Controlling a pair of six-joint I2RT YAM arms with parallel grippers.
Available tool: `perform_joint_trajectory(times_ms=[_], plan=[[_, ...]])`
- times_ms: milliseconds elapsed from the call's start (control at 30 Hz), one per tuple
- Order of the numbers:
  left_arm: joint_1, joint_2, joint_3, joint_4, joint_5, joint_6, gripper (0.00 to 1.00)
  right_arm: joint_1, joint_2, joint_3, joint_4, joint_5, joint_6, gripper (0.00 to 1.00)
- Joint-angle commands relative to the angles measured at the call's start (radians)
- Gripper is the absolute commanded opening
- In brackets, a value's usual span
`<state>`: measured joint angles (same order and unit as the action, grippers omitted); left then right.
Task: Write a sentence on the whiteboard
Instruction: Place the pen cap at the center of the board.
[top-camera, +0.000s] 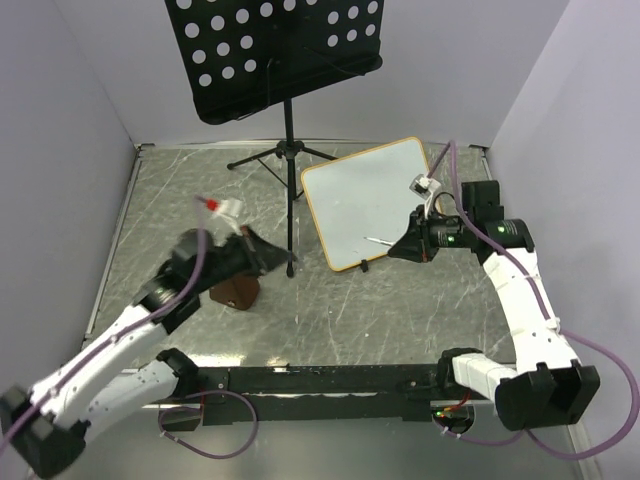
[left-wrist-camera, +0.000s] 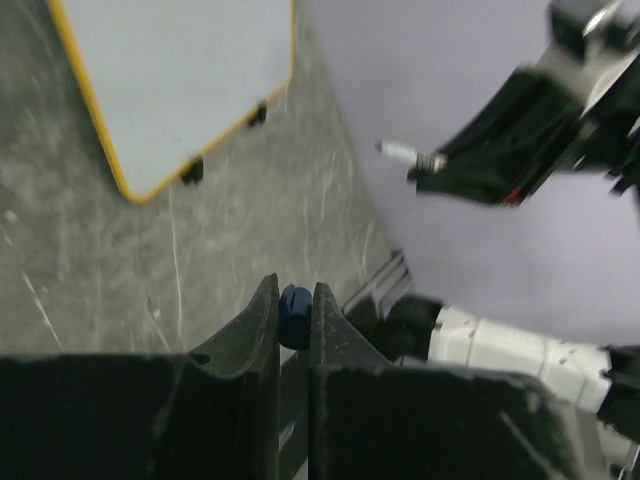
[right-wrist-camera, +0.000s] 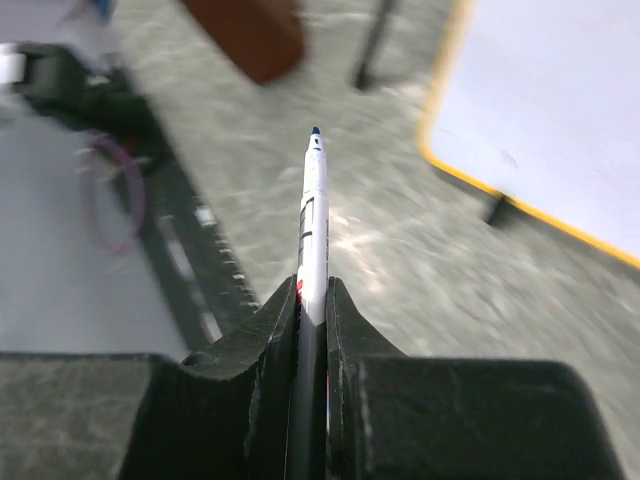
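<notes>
The whiteboard (top-camera: 362, 200) lies tilted on the table at the back right, white with a thin orange frame and black clip feet. No sentence shows on its face. My right gripper (top-camera: 397, 247) hovers at the board's near right edge, shut on a white marker (top-camera: 376, 241) whose tip points left over the board's lower corner. In the right wrist view the marker (right-wrist-camera: 313, 215) sticks out between the jaws of that gripper (right-wrist-camera: 312, 290), with the whiteboard (right-wrist-camera: 560, 100) at the upper right. My left gripper (left-wrist-camera: 294, 300) is shut on a small blue marker cap (left-wrist-camera: 295, 315), left of the whiteboard (left-wrist-camera: 180, 70).
A black perforated music stand (top-camera: 275, 50) rises at the back, its tripod legs (top-camera: 285, 155) on the table beside the board. A brown block (top-camera: 237, 292) sits below my left gripper (top-camera: 283, 260). Grey walls close in on both sides.
</notes>
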<state>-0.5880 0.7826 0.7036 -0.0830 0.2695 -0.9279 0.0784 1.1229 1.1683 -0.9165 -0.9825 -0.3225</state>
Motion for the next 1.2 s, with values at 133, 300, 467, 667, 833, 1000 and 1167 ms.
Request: perform_joint_trajectory(times_ms=[133, 300, 467, 667, 833, 1000, 1167], plan=[[-0.28, 0.38, 0.027, -0.04, -0.266, 0.101, 0.01, -0.072, -0.084, -0.142, 0.151, 0.16, 0.016, 0.0], [-0.302, 0.516, -0.058, 0.156, -0.329, 0.087, 0.01, -0.104, -0.113, -0.174, 0.162, 0.162, 0.014, 0.0], [-0.303, 0.635, -0.067, 0.204, -0.329, 0.123, 0.02, -0.111, -0.126, -0.193, 0.165, 0.15, 0.016, 0.0], [-0.32, 0.649, -0.056, 0.033, -0.463, 0.071, 0.32, -0.115, -0.143, -0.21, 0.174, 0.143, 0.022, 0.0], [-0.326, 0.632, -0.021, -0.128, -0.506, 0.04, 0.46, -0.123, -0.144, -0.214, 0.179, 0.133, 0.025, 0.0], [-0.337, 0.529, 0.051, -0.164, -0.471, 0.064, 0.69, -0.129, -0.147, -0.219, 0.18, 0.12, 0.014, 0.0], [-0.319, 0.446, 0.111, -0.042, -0.418, 0.118, 0.86, -0.138, -0.173, -0.237, 0.197, 0.093, 0.007, 0.0]])
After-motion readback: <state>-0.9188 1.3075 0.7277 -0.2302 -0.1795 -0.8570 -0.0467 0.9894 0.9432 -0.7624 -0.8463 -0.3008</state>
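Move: The left hand holds the blue pen cap; its aim is a bare spot of table about 25 cm below, some 4 cm to the right and 2 cm nearer the base. The foot of the stand's near leg is roughly 8 cm ahead and 2 cm right of the hand, the metronome 4 cm ahead and 10 cm left, the whiteboard's near left corner 8 cm ahead and 13 cm right. From the right hand the spot lies about 20 cm left, 3 cm back and 24 cm down. Bring the left gripper, still pinching the cap, about 25 cm down to the bare table short of the stand's foot, swinging right at first and tipping the fingers some 40 degrees downward. Open wide there while easing slightly left, then rise about 4 cm clear. Meanwhile draw the right hand a little right and down with the uncapped pen, turning it slightly clockwise, then hold still. ##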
